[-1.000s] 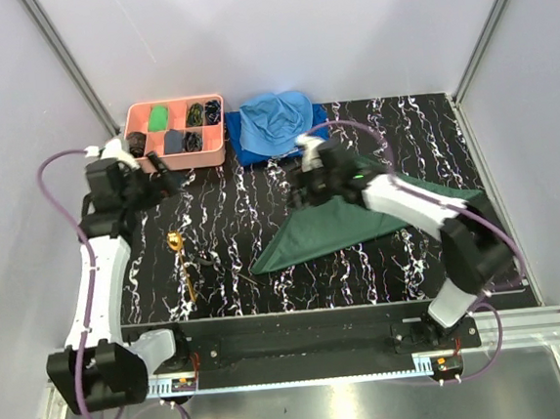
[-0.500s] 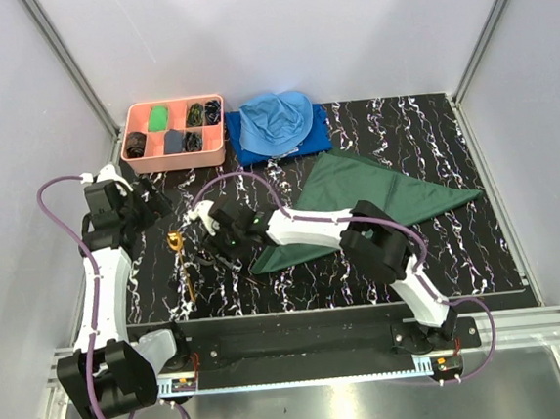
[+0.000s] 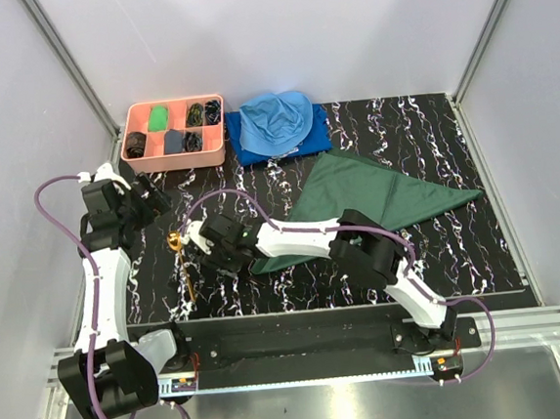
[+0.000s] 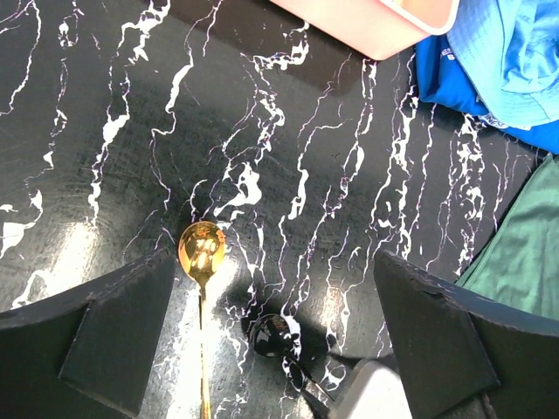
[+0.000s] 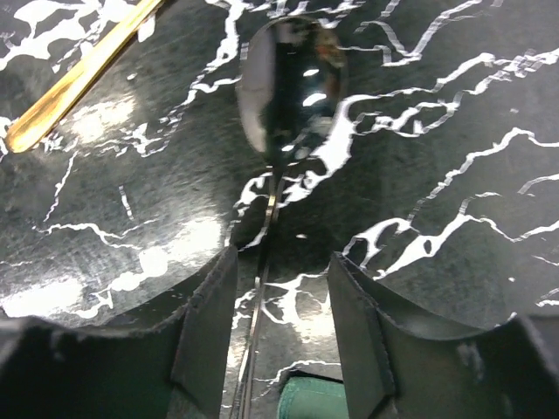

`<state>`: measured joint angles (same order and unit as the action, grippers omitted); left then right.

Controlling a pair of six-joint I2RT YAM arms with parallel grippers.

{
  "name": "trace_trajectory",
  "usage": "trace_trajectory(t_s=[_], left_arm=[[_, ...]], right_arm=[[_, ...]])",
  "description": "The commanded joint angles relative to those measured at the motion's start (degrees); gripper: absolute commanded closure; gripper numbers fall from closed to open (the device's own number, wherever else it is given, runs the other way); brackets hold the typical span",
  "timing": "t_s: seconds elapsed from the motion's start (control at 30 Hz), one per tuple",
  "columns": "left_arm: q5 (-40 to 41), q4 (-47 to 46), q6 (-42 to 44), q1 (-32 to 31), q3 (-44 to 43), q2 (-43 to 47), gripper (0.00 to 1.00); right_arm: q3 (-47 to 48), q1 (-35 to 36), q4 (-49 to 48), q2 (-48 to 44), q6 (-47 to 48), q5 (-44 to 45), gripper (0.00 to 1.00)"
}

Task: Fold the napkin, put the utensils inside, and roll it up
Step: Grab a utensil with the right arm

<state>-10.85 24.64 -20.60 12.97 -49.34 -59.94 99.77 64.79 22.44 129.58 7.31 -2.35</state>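
The dark green napkin (image 3: 382,194) lies folded in a triangle at centre right; its left tip (image 5: 307,403) shows under my right wrist. The utensils lie left of it. One is a gold spoon (image 3: 176,244) with its handle toward the near edge. The other is a shiny spoon (image 5: 293,83) that reflects dark, also seen in the left wrist view (image 4: 272,334). My right gripper (image 5: 275,327) is low over the table and open. Its jaws straddle the shiny spoon's thin handle, which runs close to the left finger (image 5: 205,332). My left gripper (image 3: 151,196) hangs open above both spoons.
A pink tray (image 3: 175,132) of small dark and green items sits at the back left. A light blue cloth (image 3: 277,120) lies on a royal-blue cloth (image 3: 255,151) beside it. The gold spoon's handle (image 5: 79,78) lies just left of my right gripper.
My right arm has swung left from the napkin to the spoons and come down, its jaws narrowing around the shiny spoon's handle. The left arm shifted slightly.
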Motion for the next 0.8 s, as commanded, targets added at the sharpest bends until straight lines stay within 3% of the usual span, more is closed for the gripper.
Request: trace_trajectory(t_s=[0.0,0.13,0.23,0.3,0.53,0.77], left_arm=[[-1.9,-3.1,-0.4,0.5,0.7,1.8,0.01],[-2.2,-3.3,-0.6,0.6,0.8,2.0,0.01],[-2.2,-3.3,-0.7,0.7,0.9,2.2,0.01],[-2.4,-3.3,-0.8,0.7,0.9,2.3,0.01],[-2.4,-3.1,-0.8,1.2,0.8,2.6,0.01],[-3.0,-3.3,-1.1,1.5,0.8,2.6,0.01]], right_arm=[[3.2,1.5,1.5,2.3,3.1,2.1,0.51],[5.5,2.4,3.7,4.5,4.1,5.3,0.66],[7.6,2.5,5.9,6.6,3.5,6.3,0.91],[9.0,2.5,7.7,7.7,2.4,6.9,1.00],[8.4,2.5,7.4,3.4,-6.1,8.8,1.00],[5.8,2.5,7.0,-9.8,-17.1,11.0,1.00]])
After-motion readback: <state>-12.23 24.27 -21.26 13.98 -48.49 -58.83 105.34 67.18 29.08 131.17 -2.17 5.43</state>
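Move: The silver spoon's middle lies almost under the right hand, about 1 cm back, 1 cm to its right and 1 cm below, its handle already between the open fingers and its bowl ahead of them. The gold spoon's middle is some 9 cm left of that hand and 1 cm forward; the green napkin's middle is about 31 cm right and 11 cm forward. From the left hand the silver spoon lies roughly 13 cm right, 9 cm back and 17 cm below. The silver spoon's handle is pinched just behind the bowl: the right hand slides about 2 cm left along it, staying low, while its half-open fingers shut fully. Keeping that pinch, the hand then draws back about 2 cm to the right and begins to rise, barely 1 cm, turning some 10 degrees clockwise. ##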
